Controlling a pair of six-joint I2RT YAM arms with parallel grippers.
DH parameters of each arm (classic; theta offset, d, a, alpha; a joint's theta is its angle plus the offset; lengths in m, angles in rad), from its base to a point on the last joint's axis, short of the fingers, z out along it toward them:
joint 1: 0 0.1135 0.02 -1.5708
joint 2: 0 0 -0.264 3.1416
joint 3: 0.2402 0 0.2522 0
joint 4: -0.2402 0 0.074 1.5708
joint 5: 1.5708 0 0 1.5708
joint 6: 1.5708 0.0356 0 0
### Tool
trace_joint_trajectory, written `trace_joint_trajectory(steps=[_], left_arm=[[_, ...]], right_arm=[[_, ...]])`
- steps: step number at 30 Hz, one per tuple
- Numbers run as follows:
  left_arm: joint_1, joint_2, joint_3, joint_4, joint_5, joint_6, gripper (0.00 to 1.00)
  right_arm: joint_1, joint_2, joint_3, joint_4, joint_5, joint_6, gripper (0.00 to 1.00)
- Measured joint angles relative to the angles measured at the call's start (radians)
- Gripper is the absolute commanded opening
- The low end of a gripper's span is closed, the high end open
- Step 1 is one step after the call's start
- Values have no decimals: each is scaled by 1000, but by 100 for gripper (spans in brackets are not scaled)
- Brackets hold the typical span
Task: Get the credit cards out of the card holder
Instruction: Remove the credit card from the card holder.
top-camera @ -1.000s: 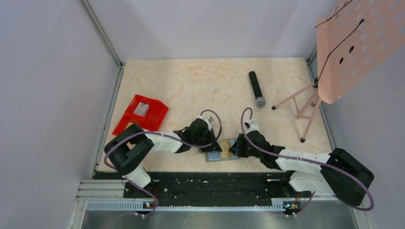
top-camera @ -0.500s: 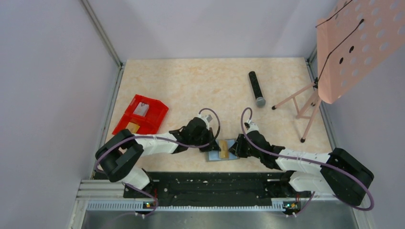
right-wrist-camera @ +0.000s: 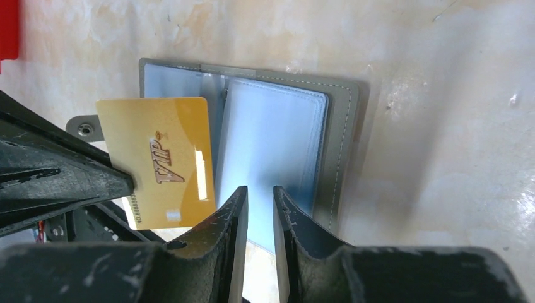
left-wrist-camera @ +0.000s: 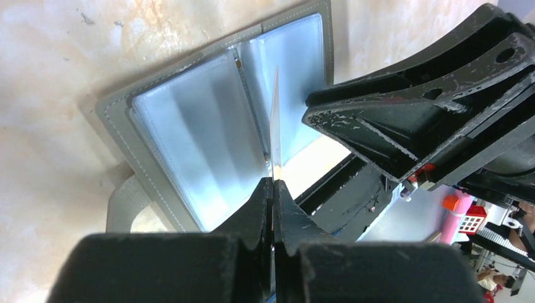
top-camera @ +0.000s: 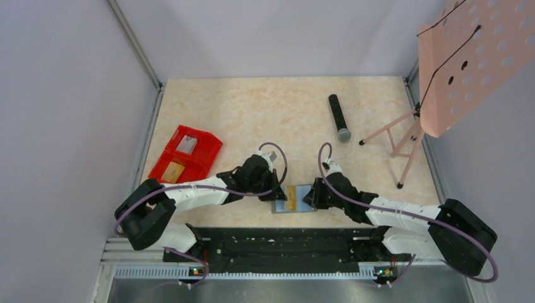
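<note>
The grey card holder (top-camera: 304, 205) lies open near the table's front edge, its pale blue panels (right-wrist-camera: 277, 139) facing up. My left gripper (top-camera: 281, 192) is shut on the left edge of a gold credit card (right-wrist-camera: 164, 158) marked VIP. The whole card shows, held just above the holder's left panel. In the left wrist view the card (left-wrist-camera: 276, 120) is edge-on between the closed left gripper (left-wrist-camera: 272, 181), above the holder (left-wrist-camera: 189, 139). My right gripper (right-wrist-camera: 260, 189) sits over the holder's right panel, its jaws a narrow gap apart with nothing between them.
A red two-compartment bin (top-camera: 200, 140) lies at the left with a gold card (top-camera: 173, 170) in its near compartment. A black microphone (top-camera: 339, 117) lies at the back. A pink music stand (top-camera: 464, 57) stands at the right, its legs (top-camera: 404, 142) on the table.
The left arm's elbow has swung left, uncovering the bin's near compartment. The gold card has shifted a little to the left in the left gripper. The right arm has stayed put.
</note>
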Motion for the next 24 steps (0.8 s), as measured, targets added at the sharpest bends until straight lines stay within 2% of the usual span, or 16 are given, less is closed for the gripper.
trace_joint_trajectory(steps=[6,10,17,20,24], left_arm=[[3,-40,3,-96,-11,20,0],[5,-76,25,-179,-29,52,0],[13,-243,52,-294,-35,142,0],[16,-304,65,-320,-13,190,0],[16,-348,77,-351,61,258,0]], right_arm=[[0,-64,15,-76,-3,-55,27],[0,-123,22,-82,-40,-95,34],[-2,-249,30,-55,-149,-171,45],[-11,-269,56,-47,-208,-204,46],[-19,-281,92,-35,-283,-241,53]])
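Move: The gold credit card is already clear of its pocket, pinched by the left fingers; its middle is about 2 cm to their right, 1 ahead and 2 below. The open card holder lies roughly 4 cm right, 1 back and 5 below that hand; the red tray some 32 cm left and 13 ahead. From the right hand the card is about 5 cm left, 1 ahead and 2 above, the card holder 4 left, 1 ahead and 2 below. Both hands rise some 10 cm and drift left from the holder, left still pinching the card, right opening. ##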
